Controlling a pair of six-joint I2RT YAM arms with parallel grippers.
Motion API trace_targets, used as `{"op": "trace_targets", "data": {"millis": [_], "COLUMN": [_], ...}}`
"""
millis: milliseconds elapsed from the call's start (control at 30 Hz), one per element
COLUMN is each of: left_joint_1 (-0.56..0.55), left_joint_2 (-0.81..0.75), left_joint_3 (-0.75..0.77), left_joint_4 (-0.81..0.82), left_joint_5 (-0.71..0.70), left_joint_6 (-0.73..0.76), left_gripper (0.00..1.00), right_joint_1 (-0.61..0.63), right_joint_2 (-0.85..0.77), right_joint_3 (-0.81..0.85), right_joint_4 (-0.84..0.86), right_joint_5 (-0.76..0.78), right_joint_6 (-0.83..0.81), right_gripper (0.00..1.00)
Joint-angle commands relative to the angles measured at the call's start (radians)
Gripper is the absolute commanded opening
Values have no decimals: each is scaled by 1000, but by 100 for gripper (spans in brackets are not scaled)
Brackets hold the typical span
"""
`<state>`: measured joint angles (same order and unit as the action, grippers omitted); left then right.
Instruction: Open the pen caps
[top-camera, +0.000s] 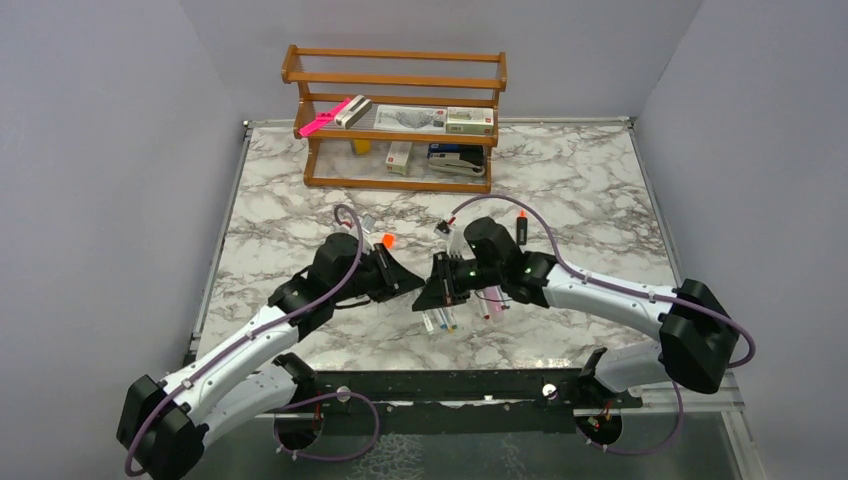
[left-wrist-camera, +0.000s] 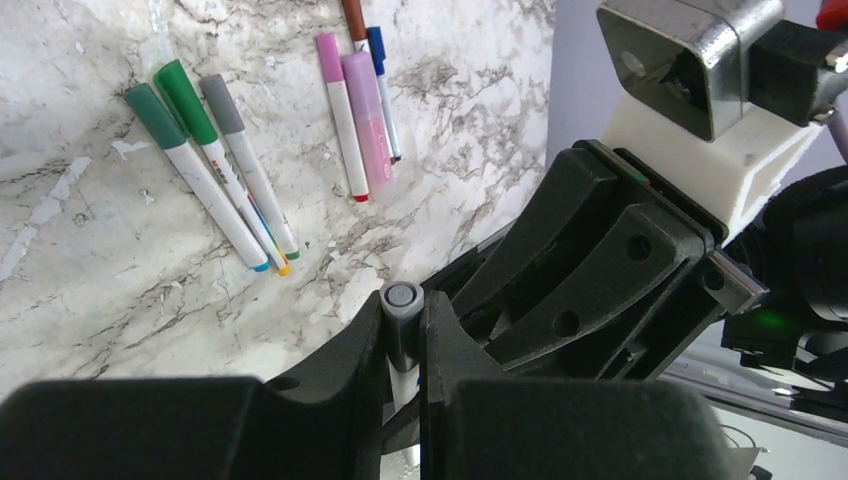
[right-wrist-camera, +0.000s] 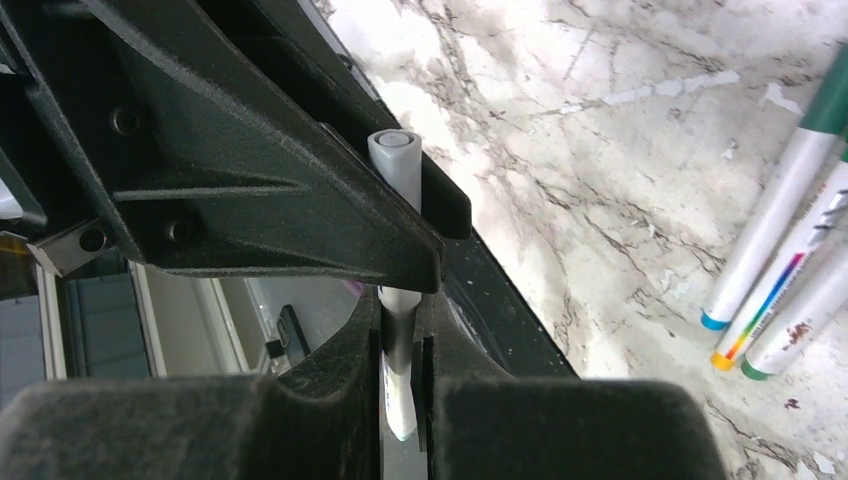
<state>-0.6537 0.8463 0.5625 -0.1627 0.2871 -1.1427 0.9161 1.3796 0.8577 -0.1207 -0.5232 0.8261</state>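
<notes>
A white-barrelled marker with a grey pen cap hangs above the table between both grippers. My left gripper is shut on the grey cap. My right gripper is shut on the marker's white barrel. The two grippers meet tip to tip over the table's middle. Capped markers lie on the marble: two green-capped ones, a grey-capped one, a lilac-capped one, a blue-capped one and a dark red one. A pink highlighter lies among them.
A wooden shelf stands at the back with small boxes and a long bright-pink item. A loose orange cap lies behind the left gripper. A black highlighter lies behind the right arm. The table's metal front rail runs by the arm bases.
</notes>
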Motion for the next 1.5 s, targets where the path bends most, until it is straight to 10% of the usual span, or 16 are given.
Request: {"op": "trace_targets", "data": {"millis": [0, 667, 1000, 1467], "left_joint_1": [12, 321, 392, 405], "left_joint_2": [84, 451, 381, 451], "left_joint_3": [70, 297, 224, 218], "left_joint_4": [91, 180, -27, -109], "left_joint_5": [-95, 98, 61, -2], "left_joint_6": [78, 225, 393, 505], "left_gripper": [0, 0, 0, 0], "right_joint_1": [10, 11, -54, -459], "right_joint_2": [-59, -322, -69, 243], "right_joint_3": [-80, -253, 90, 286], "right_joint_4": [-44, -176, -513, -488], "right_joint_5": [-11, 85, 476, 671], "right_joint_6": [15, 43, -217, -465], "right_gripper": [1, 1, 1, 1]}}
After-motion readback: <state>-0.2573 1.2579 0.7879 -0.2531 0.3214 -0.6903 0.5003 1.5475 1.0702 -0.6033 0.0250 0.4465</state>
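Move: Out past the joined grey-capped pen, the loose orange cap lies about 18 cm ahead of the left hand, 11 cm to its left and 17 cm below. From the right hand the black highlighter body lies some 26 cm ahead, 23 cm to the right and 14 cm down. The pink-capped pen group is about 12 cm ahead and 15 cm right of the right hand; the green-capped pens are roughly 8 cm ahead and 2 cm right of it. Gripping cap and body from the start, both hands drift some 3 cm right, then yank apart: left forward with the cap, right back with the body. The left swings on forward and left, sinking about 5 cm towards the orange cap. The right then reverses, sweeping about 20 cm forward and also right and down towards the black highlighter body, fingers tipping some 40 degrees downwards and turning clockwise. Both grips stay shut. ##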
